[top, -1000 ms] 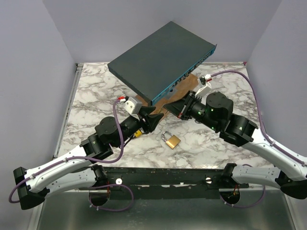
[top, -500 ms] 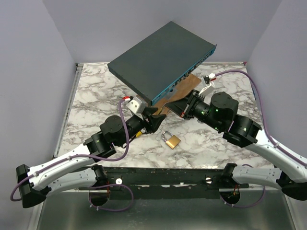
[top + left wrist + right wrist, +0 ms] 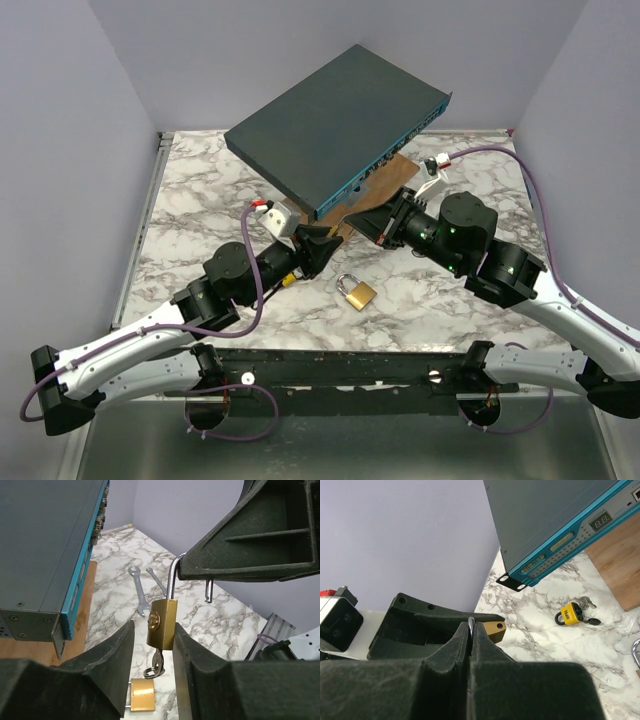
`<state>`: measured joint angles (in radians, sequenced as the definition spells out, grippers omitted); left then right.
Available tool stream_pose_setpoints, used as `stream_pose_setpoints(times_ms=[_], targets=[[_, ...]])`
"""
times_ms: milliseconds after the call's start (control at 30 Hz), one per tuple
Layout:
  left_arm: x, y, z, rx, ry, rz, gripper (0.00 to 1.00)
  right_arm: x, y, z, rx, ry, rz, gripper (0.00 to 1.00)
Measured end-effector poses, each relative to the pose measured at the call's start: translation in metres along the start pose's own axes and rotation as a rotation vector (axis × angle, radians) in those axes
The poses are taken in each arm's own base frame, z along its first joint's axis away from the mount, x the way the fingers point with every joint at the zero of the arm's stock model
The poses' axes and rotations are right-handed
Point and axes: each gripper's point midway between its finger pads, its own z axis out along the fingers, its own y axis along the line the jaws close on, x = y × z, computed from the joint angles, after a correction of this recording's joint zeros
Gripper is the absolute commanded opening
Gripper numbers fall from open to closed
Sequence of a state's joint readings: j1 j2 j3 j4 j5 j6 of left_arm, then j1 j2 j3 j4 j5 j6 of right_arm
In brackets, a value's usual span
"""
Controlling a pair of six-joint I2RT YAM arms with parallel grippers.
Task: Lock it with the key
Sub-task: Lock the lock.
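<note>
A brass padlock (image 3: 161,622) hangs in the air with its shackle (image 3: 172,577) open. My right gripper (image 3: 471,626) is shut on that shackle (image 3: 470,623), and the brass body (image 3: 495,628) shows just past its fingertips. The key (image 3: 157,661) sits in the bottom of the lock with its ring (image 3: 153,670) dangling. My left gripper (image 3: 153,630) straddles the padlock body from the side. Its right finger (image 3: 200,680) touches the brass and its left finger (image 3: 107,670) stands a small gap off. In the top view both grippers, left (image 3: 322,243) and right (image 3: 362,222), meet mid-table.
A second brass padlock (image 3: 355,292) lies on the marble below the grippers. A yellow padlock (image 3: 572,614) with keys lies further off. Two wrenches (image 3: 140,587) rest on the table. A dark blue-edged box (image 3: 335,125) leans on a wooden board (image 3: 385,180) at the back.
The left gripper's jaws have narrowed around the hanging padlock. The left arm shifted slightly. The right gripper still holds the shackle.
</note>
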<state>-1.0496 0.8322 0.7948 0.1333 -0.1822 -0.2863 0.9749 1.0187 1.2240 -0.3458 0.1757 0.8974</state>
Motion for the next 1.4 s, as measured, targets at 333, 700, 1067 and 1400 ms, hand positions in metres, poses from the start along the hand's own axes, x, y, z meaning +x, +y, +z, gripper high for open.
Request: stream_pose_setpoints(times_ms=[333, 700, 1067, 1400], targets=[[-0.003, -0.01, -0.004, 0.051, -0.002, -0.018, 0.0, 0.002, 0.002, 0.0, -0.018, 0.01, -0.02, 0.01], [-0.003, -0.036, -0.032, 0.23, 0.12, -0.083, 0.0, 0.019, 0.01, -0.015, -0.179, 0.053, -0.187, 0.11], [-0.01, -0.066, -0.076, 0.483, 0.233, -0.146, 0.0, 0.035, 0.033, -0.041, -0.391, 0.118, -0.362, 0.39], [-0.007, -0.096, -0.109, 0.693, 0.352, -0.175, 0.0, 0.051, 0.056, -0.073, -0.599, 0.2, -0.462, 0.53]])
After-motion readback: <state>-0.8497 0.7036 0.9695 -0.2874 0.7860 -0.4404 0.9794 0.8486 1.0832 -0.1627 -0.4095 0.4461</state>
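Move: The open padlock, key in it, hangs by its shackle from the right hand's shut fingers, its body roughly 4 cm below that hand, 3 cm to its left and 1 cm nearer the base. From the left hand, whose parted fingers straddle it, the body is about 1 cm ahead and 2 cm to the right, level. The box's near corner lies 8 cm ahead of the left hand, 4 cm left and 8 cm below; the brass padlock is 3 cm ahead, 7 cm right, some 27 cm down. The padlock's body is pinched by the closing left fingers, then drawn back towards the base about 14 cm, away from the box, while the left hand swings some 45 degrees clockwise until its fingers point right. The right hand follows back about 10 cm, turning counter-clockwise to point left, and on the way opens to about half, letting go of the shackle. ##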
